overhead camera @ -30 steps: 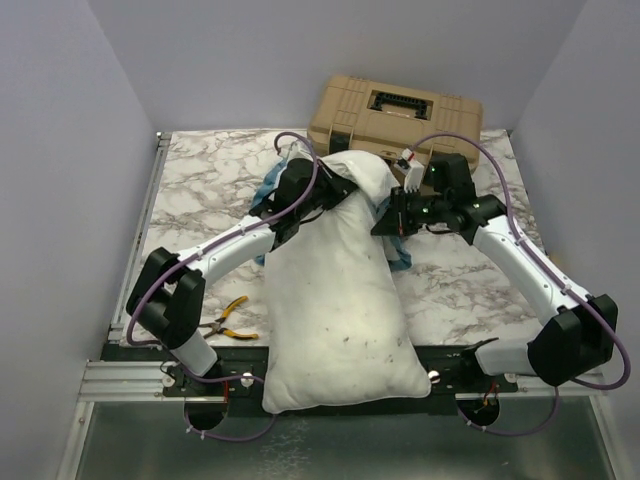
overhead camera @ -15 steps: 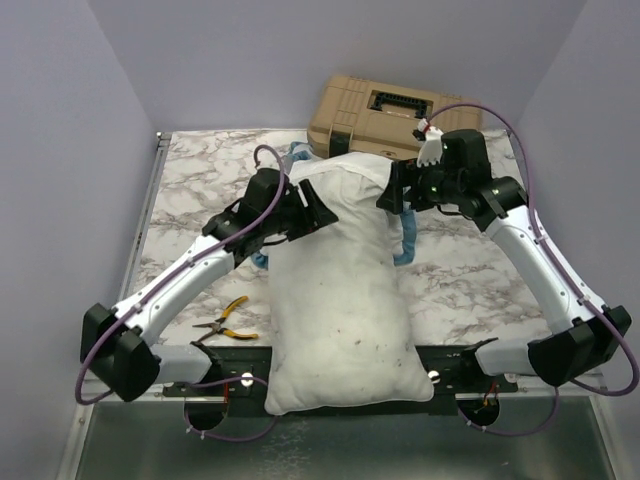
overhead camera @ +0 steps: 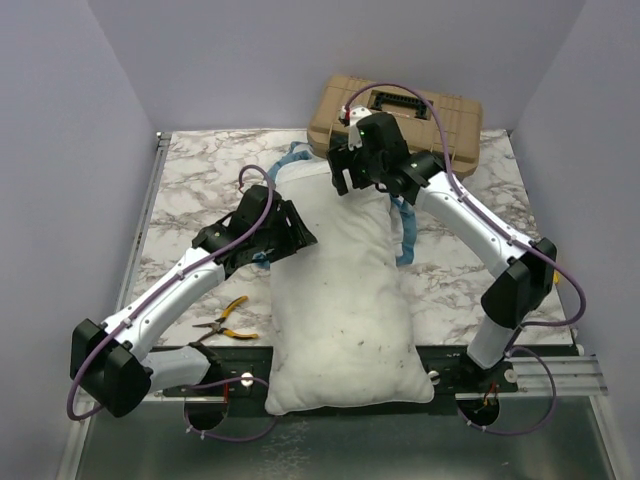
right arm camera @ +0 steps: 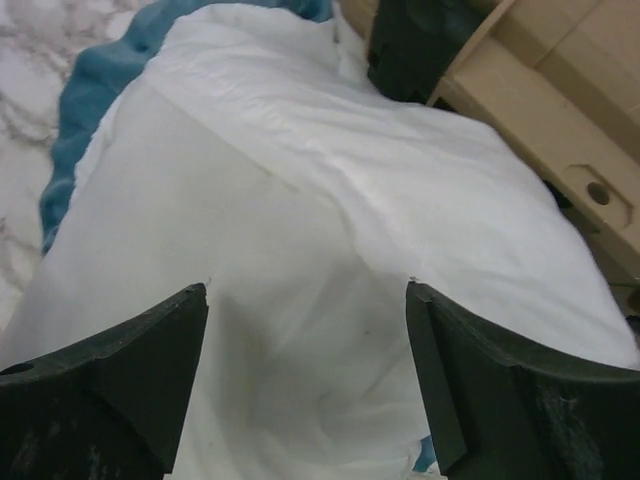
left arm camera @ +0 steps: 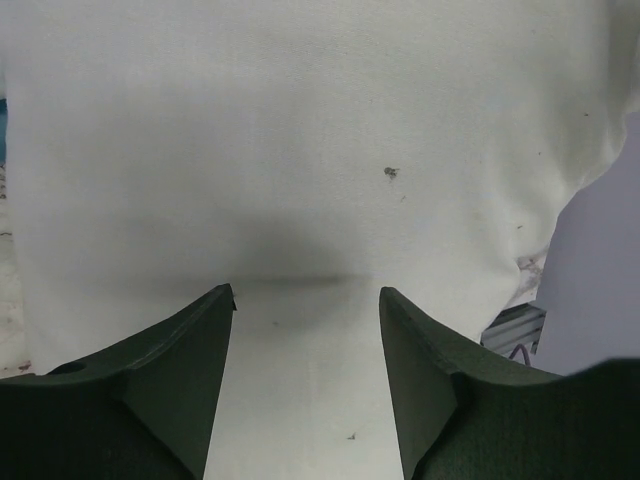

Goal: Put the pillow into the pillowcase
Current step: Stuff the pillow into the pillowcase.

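The white pillow (overhead camera: 340,300) lies lengthwise from the table's near edge toward the back. Its far end rests on the pillowcase (overhead camera: 404,232), of which mostly the blue frilled edging shows on both sides. My left gripper (overhead camera: 303,238) is open against the pillow's left flank, and white pillow (left arm camera: 300,150) fabric fills the left wrist view beyond the open gripper (left arm camera: 306,292). My right gripper (overhead camera: 345,180) hangs open over the pillow's far end. In the right wrist view this gripper (right arm camera: 308,285) stands wide above wrinkled white cloth, with the pillowcase (right arm camera: 90,90) frill at the left.
A tan hard case (overhead camera: 400,115) stands at the back of the marble table (overhead camera: 200,180), also seen as the tan case (right arm camera: 540,100) close behind the cloth. Yellow-handled pliers (overhead camera: 228,322) lie near the left arm's base. Walls close in on both sides.
Both grippers went from shut on the cloth to open. The right arm swung left to the pillow's far end; the left gripper drew back toward the pillow's left side.
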`<move>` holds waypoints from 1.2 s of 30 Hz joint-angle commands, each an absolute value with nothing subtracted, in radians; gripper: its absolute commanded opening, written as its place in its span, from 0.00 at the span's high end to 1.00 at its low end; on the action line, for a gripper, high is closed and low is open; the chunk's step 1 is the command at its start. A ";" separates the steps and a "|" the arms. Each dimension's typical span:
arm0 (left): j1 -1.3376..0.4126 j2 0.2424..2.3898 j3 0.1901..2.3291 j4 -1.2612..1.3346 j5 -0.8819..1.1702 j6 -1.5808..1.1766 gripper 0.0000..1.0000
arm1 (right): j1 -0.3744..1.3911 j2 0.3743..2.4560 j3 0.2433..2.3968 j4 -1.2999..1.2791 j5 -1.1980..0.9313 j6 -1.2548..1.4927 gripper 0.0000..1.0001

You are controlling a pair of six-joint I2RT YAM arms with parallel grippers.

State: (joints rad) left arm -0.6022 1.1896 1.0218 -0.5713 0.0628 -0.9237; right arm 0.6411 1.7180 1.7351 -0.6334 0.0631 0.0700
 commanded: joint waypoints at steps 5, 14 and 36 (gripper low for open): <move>-0.598 1.198 1.017 -0.551 0.073 -0.924 0.40 | 0.632 1.878 1.880 -0.610 0.357 -0.020 0.15; -0.590 1.238 1.062 -0.429 0.095 -0.961 0.49 | 0.632 1.909 1.853 -0.584 0.346 -0.027 0.70; -0.608 1.802 0.894 0.444 0.007 -1.518 1.00 | 0.630 1.643 1.764 -0.650 0.054 0.112 0.88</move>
State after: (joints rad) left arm -0.6003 1.6951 0.9237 0.3920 0.0841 -1.3972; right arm 0.6289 1.6928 1.8404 -0.6468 0.1165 0.0898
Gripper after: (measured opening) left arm 0.003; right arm 0.144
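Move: For the left hand, the upper part of the pillow just short of the pillowcase's mouth lies about 12 cm ahead, 10 cm to its right and 6 cm down; the pliers are some 16 cm back and 22 cm left on the table. From the right hand, the mouth's edge is roughly 6 cm ahead, 3 cm right and 5 cm below. Beyond that edge the tool box is centred about 22 cm ahead and 13 cm right of this hand. Forward and slightly down goes the open right hand, about 6 cm to the pillowcase's mouth, where it closes on the cloth edge, then rises some 9 cm while drawing back. As it lifts, the left hand swings forward and to the right, roughly 15 cm, rolling about 30 degrees and shutting its fingers on the way, then dips and presses them into the pillow below the mouth. ##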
